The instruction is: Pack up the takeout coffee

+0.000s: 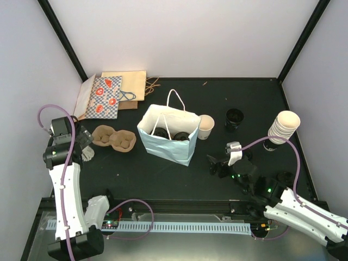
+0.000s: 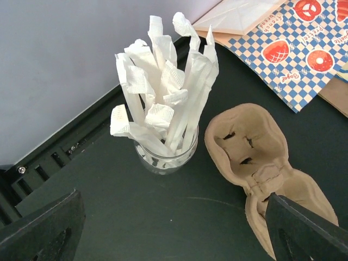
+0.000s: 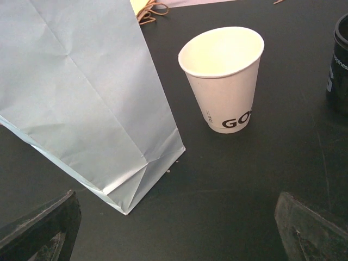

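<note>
Two takeout coffee cups show their black lids [image 1: 181, 135] inside the upright light blue paper bag [image 1: 168, 138] at the table's middle. A lidless cream cup [image 1: 205, 126] stands just right of the bag; it is also in the right wrist view as the cream cup [image 3: 225, 76] beside the bag [image 3: 81, 92]. My right gripper [image 1: 217, 163] [image 3: 174, 234] is open and empty, low over the table to the right of the bag's right corner. My left gripper [image 1: 82, 138] [image 2: 174, 239] is open and empty at the far left, with a jar between it and the carrier.
A glass jar of paper-wrapped straws [image 2: 163, 119] and the brown cardboard cup carrier [image 2: 255, 157] [image 1: 114, 138] lie by the left gripper. Checked and brown paper bags [image 1: 109, 95] lie at the back left. A stack of black lids [image 1: 234, 118] and a stack of cups [image 1: 284, 126] stand at the right.
</note>
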Tool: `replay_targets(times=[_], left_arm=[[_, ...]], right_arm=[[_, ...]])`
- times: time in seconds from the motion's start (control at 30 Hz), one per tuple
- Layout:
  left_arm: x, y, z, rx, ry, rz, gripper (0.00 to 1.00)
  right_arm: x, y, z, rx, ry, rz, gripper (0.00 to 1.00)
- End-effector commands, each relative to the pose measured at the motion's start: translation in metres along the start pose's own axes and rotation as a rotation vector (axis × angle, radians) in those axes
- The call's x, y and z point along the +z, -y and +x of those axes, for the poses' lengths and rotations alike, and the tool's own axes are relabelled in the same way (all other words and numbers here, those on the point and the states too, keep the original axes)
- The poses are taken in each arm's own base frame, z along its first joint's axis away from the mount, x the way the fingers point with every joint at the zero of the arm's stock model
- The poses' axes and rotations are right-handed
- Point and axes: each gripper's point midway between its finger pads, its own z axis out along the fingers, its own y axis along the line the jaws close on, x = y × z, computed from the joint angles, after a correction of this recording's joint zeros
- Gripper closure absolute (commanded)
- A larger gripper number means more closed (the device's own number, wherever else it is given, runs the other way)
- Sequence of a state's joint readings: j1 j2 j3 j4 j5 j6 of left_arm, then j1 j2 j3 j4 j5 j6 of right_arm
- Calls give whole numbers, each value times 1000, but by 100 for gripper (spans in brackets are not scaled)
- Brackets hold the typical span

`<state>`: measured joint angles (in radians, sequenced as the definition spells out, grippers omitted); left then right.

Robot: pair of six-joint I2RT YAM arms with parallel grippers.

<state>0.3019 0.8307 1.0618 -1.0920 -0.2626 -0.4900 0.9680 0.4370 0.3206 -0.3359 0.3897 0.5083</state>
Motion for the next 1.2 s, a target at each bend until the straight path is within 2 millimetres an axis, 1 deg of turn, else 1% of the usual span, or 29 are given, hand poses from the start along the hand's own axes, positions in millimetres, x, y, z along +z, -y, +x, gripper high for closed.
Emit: replay_targets(times=[0.0, 0.17, 0.27, 0.4, 0.47, 0.57, 0.7, 0.83, 1.07, 1.13, 1.17], left_arm=[[-9, 2, -6, 16, 43, 36, 7], [1, -14, -1, 12, 38, -65, 12], [10, -22, 1, 13, 21, -126, 18], [15, -23, 2, 24, -9, -156, 27], [18, -22, 1, 36, -15, -160, 29], [20, -21, 0, 29, -26, -169, 35], [19, -26, -3, -21, -15, -211, 40], [15, -28, -11, -56, 26, -232, 40], [11, -28, -36, -16, 83, -282, 41], [14, -23, -42, 13, 96, -273, 43], [16, -19, -44, 29, 93, -257, 46]], right_arm=[[-1, 8, -8, 42, 48, 39, 0], [-1, 12, -6, 56, 44, 60, 0], [-1, 12, -5, 60, 45, 54, 0], [-1, 12, -4, 62, 46, 56, 0], [0, 13, -3, 62, 42, 59, 0], [1, 12, -3, 57, 40, 59, 0], [4, 10, -1, 44, 26, 52, 0], [7, 6, 2, 29, 5, 44, 0], [11, 3, 5, 13, -22, 39, 0], [12, 2, 5, 10, -27, 39, 0], [12, 2, 6, 8, -29, 38, 0]])
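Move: The wrapped straws standing in their glass lie ahead and to the left of the left hand, about 8 cm out, 7 cm left and 13 cm below. The brown cup carrier is some 14 cm ahead of that hand, 5 cm to its right and 21 cm down. The checkered paper lies about 34 cm ahead, nearly in line and 23 cm lower. From the right hand, the straws are roughly 58 cm left, 8 cm farther out and 5 cm below. Towards the wrapped straws, still untouched, the left hand shifts about 4 cm left, first dipping some 2.5 cm and then rising most of that back. Its fingers narrow from nearly wide open to a little over half, while the wrist turns roughly 10 degrees counter-clockwise and tips further down. The right hand, open and empty, sinks about 2 cm beside the bag. ##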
